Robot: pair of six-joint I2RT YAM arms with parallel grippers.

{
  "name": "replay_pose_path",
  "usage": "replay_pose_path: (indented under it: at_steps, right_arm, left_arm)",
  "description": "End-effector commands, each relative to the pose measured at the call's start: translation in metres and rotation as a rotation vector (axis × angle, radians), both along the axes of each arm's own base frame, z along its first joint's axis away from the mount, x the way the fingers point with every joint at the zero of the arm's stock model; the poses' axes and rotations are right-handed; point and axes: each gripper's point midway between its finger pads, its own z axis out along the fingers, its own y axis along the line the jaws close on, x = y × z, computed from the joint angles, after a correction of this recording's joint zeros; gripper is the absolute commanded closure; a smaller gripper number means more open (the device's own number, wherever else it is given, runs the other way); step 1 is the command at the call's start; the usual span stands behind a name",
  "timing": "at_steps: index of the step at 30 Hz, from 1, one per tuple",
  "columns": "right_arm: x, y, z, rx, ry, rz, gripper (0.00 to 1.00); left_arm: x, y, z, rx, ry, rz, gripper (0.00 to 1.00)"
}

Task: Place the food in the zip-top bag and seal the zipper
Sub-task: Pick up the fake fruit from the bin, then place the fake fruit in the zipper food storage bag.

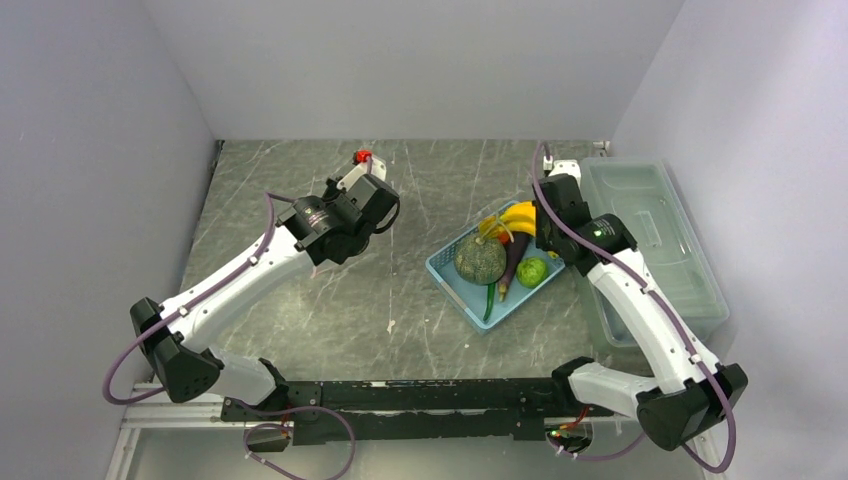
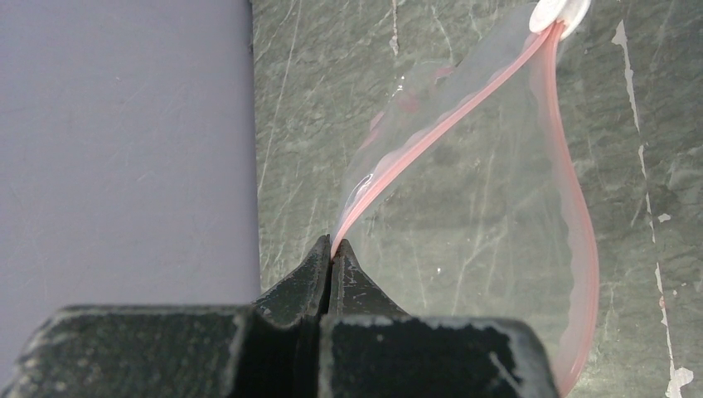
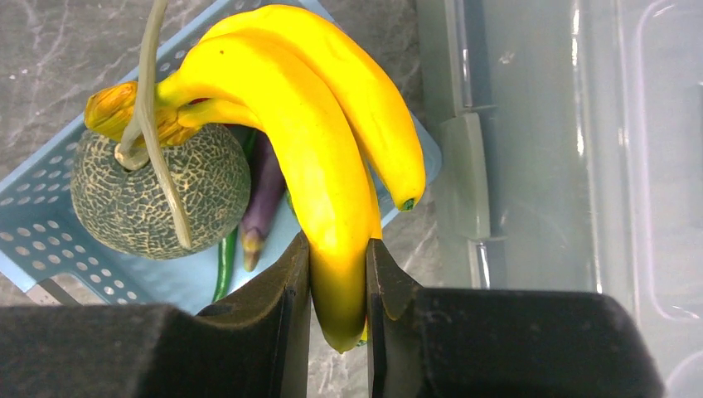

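Observation:
My left gripper (image 2: 334,245) is shut on the pale-pink zipper (image 2: 431,137) at the mouth of the clear zip-top bag (image 2: 497,191). The mouth gapes open, and a white slider (image 2: 557,10) sits at its far end. In the top view the left gripper (image 1: 365,170) hovers over the back left of the table. My right gripper (image 3: 338,249) is shut on the yellow banana bunch (image 3: 307,124), both jaws pressing its lower end above the light-blue basket (image 3: 50,240). Below lie the netted melon (image 3: 157,195), purple eggplant (image 3: 265,186) and thin green pod (image 3: 222,265).
The basket (image 1: 450,275) sits right of centre and also holds a green vegetable (image 1: 531,271). A large clear lidded box (image 1: 650,230) stands along the right wall, close to the right arm. Grey walls bound the table on the left, back and right.

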Motion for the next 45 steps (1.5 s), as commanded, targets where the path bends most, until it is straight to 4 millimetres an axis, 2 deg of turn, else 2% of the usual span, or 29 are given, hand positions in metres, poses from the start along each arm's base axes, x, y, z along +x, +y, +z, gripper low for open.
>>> replay_pose_path:
  at_steps: [1,12,18,24,31,37,45]
  right_arm:
    - [-0.002,-0.015,0.023,-0.073,-0.012,-0.018,1.0]
    - [-0.012,-0.045,0.029,-0.333,0.052,-0.1,1.0]
    - [-0.01,-0.047,0.037,-0.486,0.063,-0.117,1.0]
    - [-0.003,-0.038,0.054,-0.619,0.03,-0.118,1.0]
    - [-0.002,-0.038,0.072,-0.763,0.009,-0.133,1.0]
    - [0.003,-0.033,0.086,-0.746,-0.033,-0.134,1.0]
    - [0.015,-0.008,0.102,-0.491,-0.159,-0.063,1.0]
  left_arm:
    - [-0.003,0.002,0.01,-0.044,-0.041,0.007,1.0]
    - [-0.002,0.001,0.007,-0.042,-0.038,-0.002,1.0]
    - [-0.003,0.003,0.005,-0.035,-0.036,0.0,1.0]
    - [-0.004,0.004,0.006,-0.042,-0.041,-0.001,1.0]
    - [-0.006,0.006,0.006,-0.04,-0.04,0.001,1.0]
    - [-0.006,0.006,0.005,-0.046,-0.039,0.001,1.0]
    - [-0.007,0.004,0.006,-0.058,-0.031,-0.006,1.0]
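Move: The right hand already holds the bananas by their lower ends. The mouth of the zip-top bag lies roughly 26 cm to its left, 3 cm ahead and near its height; from the left hand, which pinches the rim, the mouth is about 8 cm right, 1 cm ahead and 5 cm lower. From the right hand the pumpkin is some 11 cm left, 4 cm ahead, the cabbage 2 cm left, 2 cm ahead, and the lidded box 19 cm right, 4 cm ahead, all about 16 cm lower. Sideways first, the right hand slides about 3 cm to its right and slightly back, then climbs some 6 cm, edging forward, over the far right end of the basket. All the while it rolls about 40 degrees so the fingertips swing out to the right, turning the firmly kept bananas away from the pumpkin's long stem. The left hand stays put, still pinching the bag's rim. ##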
